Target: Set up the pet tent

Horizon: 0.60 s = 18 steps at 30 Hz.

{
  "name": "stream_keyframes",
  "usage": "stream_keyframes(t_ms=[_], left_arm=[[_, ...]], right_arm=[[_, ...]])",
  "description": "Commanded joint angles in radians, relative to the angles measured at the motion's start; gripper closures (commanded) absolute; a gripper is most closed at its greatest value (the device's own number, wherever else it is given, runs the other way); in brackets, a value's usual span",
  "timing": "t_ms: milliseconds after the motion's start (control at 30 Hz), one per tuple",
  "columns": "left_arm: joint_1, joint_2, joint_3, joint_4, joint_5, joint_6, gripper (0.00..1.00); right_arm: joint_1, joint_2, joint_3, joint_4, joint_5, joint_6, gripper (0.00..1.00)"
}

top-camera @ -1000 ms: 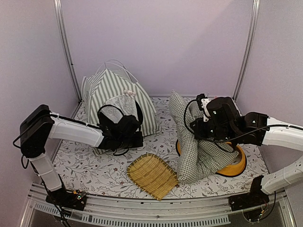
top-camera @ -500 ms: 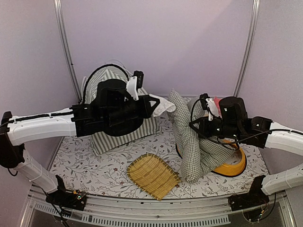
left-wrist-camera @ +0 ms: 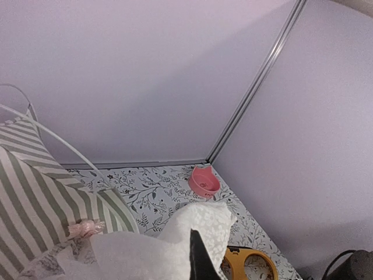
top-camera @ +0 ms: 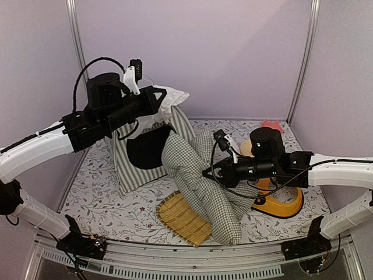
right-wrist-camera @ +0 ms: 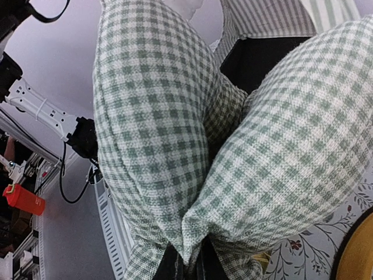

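The pet tent [top-camera: 129,166] stands at the back left, grey-green and white striped, its dark doorway [top-camera: 144,149] uncovered. My left gripper [top-camera: 161,100] is raised above it, shut on the white lace door curtain [top-camera: 175,95], which it holds lifted. In the left wrist view the curtain [left-wrist-camera: 201,224] drapes over my gripper [left-wrist-camera: 201,258], with the striped tent wall [left-wrist-camera: 35,186] at the left. My right gripper [top-camera: 206,174] is shut on the folded green-white gingham cushion [top-camera: 201,189], whose upper end leans at the doorway. The cushion [right-wrist-camera: 157,116] fills the right wrist view above my right gripper [right-wrist-camera: 195,263].
A woven bamboo tray [top-camera: 178,219] lies at the front centre, partly under the cushion. A yellow bowl stand [top-camera: 287,205] sits under the right arm. A pink cat-ear bowl [top-camera: 271,124] stands at the back right corner. Frame posts rise at both back corners.
My left arm rose from the tent door, pulling the lace curtain up and baring the doorway. My right gripper carried the cushion left and down, off the yellow stand, toward the tent.
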Motion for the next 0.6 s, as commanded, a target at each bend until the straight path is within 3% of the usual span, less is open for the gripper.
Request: stream_keyframes(t_ms=[0, 367, 567], left_arm=[[0.039, -0.042, 0.01, -0.003, 0.062, 0.041, 1.0], [0.0, -0.008, 0.088, 0.049, 0.251, 0.029, 1.0], [-0.071, 0.044, 0.19, 0.044, 0.278, 0.054, 1.0]], right_arm=[[0.013, 0.085, 0.069, 0.171, -0.113, 0.001, 1.0], [-0.019, 0.275, 0.252, 0.3, -0.091, 0.04, 1.0], [-0.024, 0.264, 0.252, 0.297, -0.093, 0.056, 1.0]])
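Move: The right hand grips the checked cushion; the pet tent's dark opening lies about 24 cm to its left, 12 cm farther out and 8 cm lower. The woven mat is about 8 cm left, 9 cm back and 21 cm below it; the yellow bowl stand about 20 cm right, level, 20 cm below. From the left hand, holding the white door curtain, the opening is 26 cm below, 5 cm left and 2 cm back. Right hand carries the gripped cushion 7 cm left, then forward and up, towards the opening; left lifts the curtain 5 cm. ##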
